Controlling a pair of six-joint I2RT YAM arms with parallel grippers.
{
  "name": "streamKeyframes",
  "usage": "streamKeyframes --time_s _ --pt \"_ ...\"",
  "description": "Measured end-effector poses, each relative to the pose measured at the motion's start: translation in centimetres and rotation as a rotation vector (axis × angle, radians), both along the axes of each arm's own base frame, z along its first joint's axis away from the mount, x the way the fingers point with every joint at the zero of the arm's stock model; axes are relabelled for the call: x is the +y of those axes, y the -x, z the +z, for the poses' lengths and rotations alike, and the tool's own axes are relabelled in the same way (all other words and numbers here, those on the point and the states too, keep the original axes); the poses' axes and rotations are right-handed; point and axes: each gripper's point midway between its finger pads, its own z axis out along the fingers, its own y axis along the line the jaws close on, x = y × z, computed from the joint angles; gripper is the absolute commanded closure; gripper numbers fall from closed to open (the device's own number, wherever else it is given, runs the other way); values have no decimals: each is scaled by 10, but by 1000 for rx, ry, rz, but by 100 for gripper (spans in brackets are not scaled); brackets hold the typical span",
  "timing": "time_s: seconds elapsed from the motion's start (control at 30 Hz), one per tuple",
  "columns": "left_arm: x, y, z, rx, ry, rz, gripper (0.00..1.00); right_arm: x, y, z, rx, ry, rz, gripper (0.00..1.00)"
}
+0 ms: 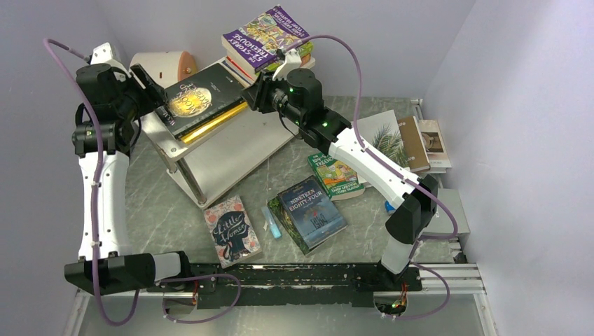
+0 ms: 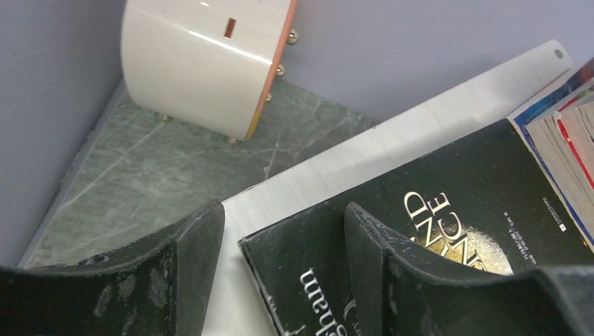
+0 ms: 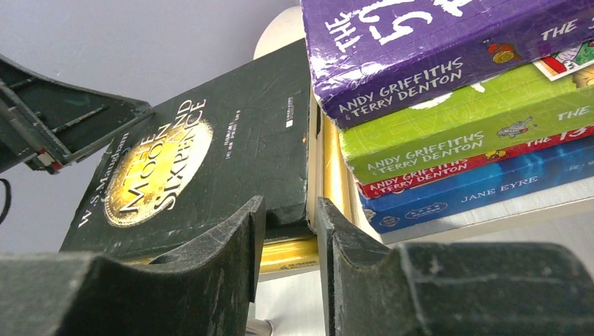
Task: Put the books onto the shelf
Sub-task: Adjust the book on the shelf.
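The white shelf (image 1: 238, 154) stands at centre left. On its top board a black book (image 1: 199, 98) lies on a yellow one (image 1: 213, 124), beside a stack of books (image 1: 270, 35) topped by a purple Treehouse. My left gripper (image 1: 148, 82) is open at the black book's left end. In the left wrist view its jaws (image 2: 282, 210) straddle that book's corner (image 2: 448, 182), not touching it. My right gripper (image 1: 253, 94) is at the other end. Its jaws (image 3: 291, 203) stand narrowly apart in front of the black book's corner (image 3: 231, 140) and the yellow spine (image 3: 298, 253), clamping nothing.
Books lie loose on the table: Little Women (image 1: 232, 229), Nineteen Eighty-Four (image 1: 312, 210), a green Treehouse (image 1: 336, 175), and several larger ones at the right wall (image 1: 413, 143). A small blue bar (image 1: 272, 224) lies between them. A white cylinder (image 1: 164, 66) stands behind the shelf.
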Motion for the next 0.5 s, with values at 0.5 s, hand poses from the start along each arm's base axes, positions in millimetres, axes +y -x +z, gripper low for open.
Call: streamKeyframes --time_s 0.5 --pt "-9 -10 1 -33 21 -77 53 0 2 -2 13 4 15 66"
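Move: The black Moon and Sixpence book lies flat on the shelf top, its middle about 12 cm to the left hand's right, 2 cm ahead and 2 cm below; the open fingers straddle its left end. The yellow book lies directly under it, some 5 cm below hand level. The Treehouse stack stands about 13 cm ahead and 29 cm right. From the right hand, at the near right corner, the black book's middle is about 12 cm left, 2 cm ahead, 2 cm below. The black book's far left corner is what the left hand closes on: it slips forward and to the right, about 1 cm each way, turning slightly clockwise, while its fingers narrow without shutting and the left finger comes up against the book's end. The right hand stays put with its fingertips about the near right corner, gap hardly changed. ##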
